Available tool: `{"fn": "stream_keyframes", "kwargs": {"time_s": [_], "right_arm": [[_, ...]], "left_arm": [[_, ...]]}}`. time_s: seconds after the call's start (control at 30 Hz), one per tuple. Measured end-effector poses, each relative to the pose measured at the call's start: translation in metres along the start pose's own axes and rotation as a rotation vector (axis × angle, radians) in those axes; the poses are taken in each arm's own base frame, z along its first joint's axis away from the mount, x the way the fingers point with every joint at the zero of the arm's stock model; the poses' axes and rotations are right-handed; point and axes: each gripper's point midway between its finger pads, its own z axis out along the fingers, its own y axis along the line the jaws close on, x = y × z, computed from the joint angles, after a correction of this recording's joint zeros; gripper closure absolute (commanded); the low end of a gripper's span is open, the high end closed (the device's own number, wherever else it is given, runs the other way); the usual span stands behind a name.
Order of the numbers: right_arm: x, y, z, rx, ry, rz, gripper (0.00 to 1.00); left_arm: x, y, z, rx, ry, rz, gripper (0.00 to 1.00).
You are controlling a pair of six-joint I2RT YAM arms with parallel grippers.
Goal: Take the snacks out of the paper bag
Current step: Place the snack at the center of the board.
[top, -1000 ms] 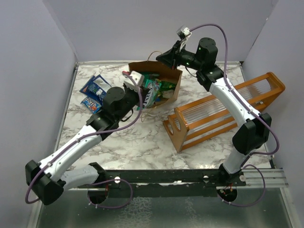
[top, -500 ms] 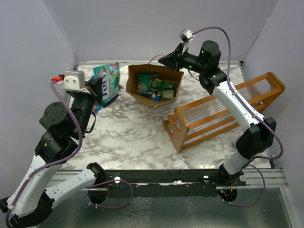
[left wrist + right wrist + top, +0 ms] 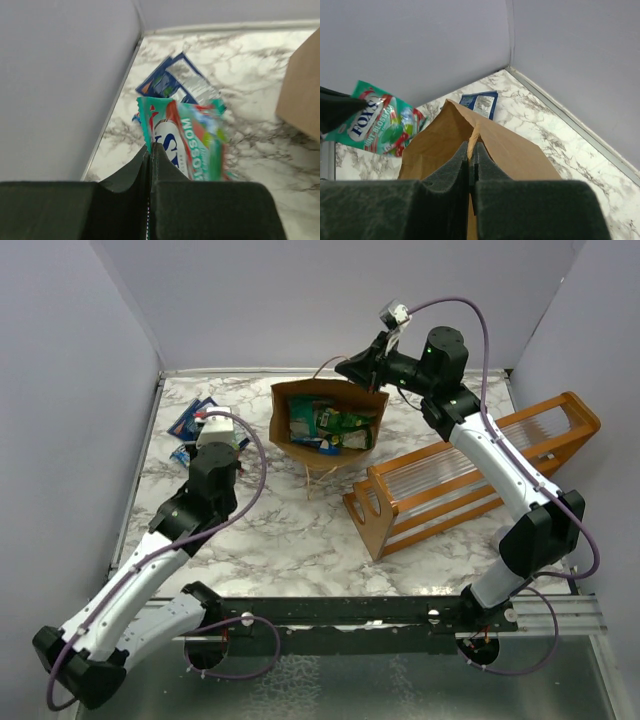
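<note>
The brown paper bag (image 3: 284,432) stands open at the back of the table, with several green and teal snacks (image 3: 330,425) inside. My right gripper (image 3: 471,147) is shut on the bag's twisted paper handle (image 3: 474,134) at its far rim, seen from above as the right gripper (image 3: 362,370). To the left of the bag, my left gripper (image 3: 151,148) is shut on a corner of a teal snack packet (image 3: 192,142), which hangs above the marble. Below and beyond the packet, blue snack packets (image 3: 172,82) lie near the left wall. From above, the left gripper (image 3: 215,435) hides the teal packet.
An orange wooden rack (image 3: 470,475) with clear slats lies to the right of the bag. Grey walls close the table on the left, back and right. The bag's brown side (image 3: 300,95) shows at the right edge of the left wrist view.
My left gripper drew the teal packet out of the bag's mouth, swung it up and left, then came down over the blue packets. The right gripper has stayed on the handle.
</note>
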Motion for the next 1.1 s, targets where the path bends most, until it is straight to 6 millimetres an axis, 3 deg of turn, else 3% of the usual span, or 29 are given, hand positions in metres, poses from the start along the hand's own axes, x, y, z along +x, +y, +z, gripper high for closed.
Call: {"fn": "stream_keyframes", "kwargs": {"time_s": [0.1,0.33,0.43,0.57,0.77,0.93,1.03,1.1], "right_arm": [[0.002,0.000,0.000,0.001,0.004,0.003,0.98],[0.006,-0.001,0.000,0.001,0.010,0.008,0.98],[0.005,-0.001,0.000,0.001,0.008,0.007,0.98],[0.005,0.000,0.000,0.000,0.005,0.006,0.98],[0.005,0.000,0.000,0.000,0.006,0.006,0.98],[0.005,0.000,0.000,-0.001,0.006,0.012,0.98],[0.006,0.000,0.000,-0.001,0.007,0.017,0.98],[0.007,0.000,0.000,-0.001,0.008,0.017,0.98]], "left_arm": [[0.037,0.005,0.026,-0.056,0.104,0.013,1.00],[0.096,0.057,0.086,-0.266,0.342,-0.171,1.00],[0.124,0.071,0.098,-0.326,0.449,-0.251,1.00],[0.160,0.092,0.095,-0.420,0.553,-0.326,1.00],[0.180,0.087,0.099,-0.439,0.604,-0.378,1.00],[0.204,0.075,0.116,-0.445,0.683,-0.403,1.00],[0.205,0.066,0.131,-0.426,0.698,-0.440,0.99],[0.200,0.061,0.142,-0.403,0.691,-0.469,0.84]]}}
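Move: The left gripper already holds the green Fox's snack. The clear patch of table it is carried to lies about 9 cm ahead, 9 cm left and 31 cm below. At that same table level, the M&M's packet is some 16 cm ahead and 8 cm left, the blue snack bags about 23 cm ahead and 7 cm left. The paper bag's middle stands roughly 16 cm ahead, 20 cm right and 18 cm below. From the right hand, the patch is about 27 cm left, 3 cm back and 38 cm down. Bring the left gripper down about 20 cm and left some 13 cm, easing forward as well, away from the paper bag towards the bare table just short of the M&M's packet. Tip the fingers from nearly level to steeply down while turning counter-clockwise some 30 degrees, left side sinking, and keep the Fox's snack pinched. Hold the right gripper still on the top of the paper bag. ##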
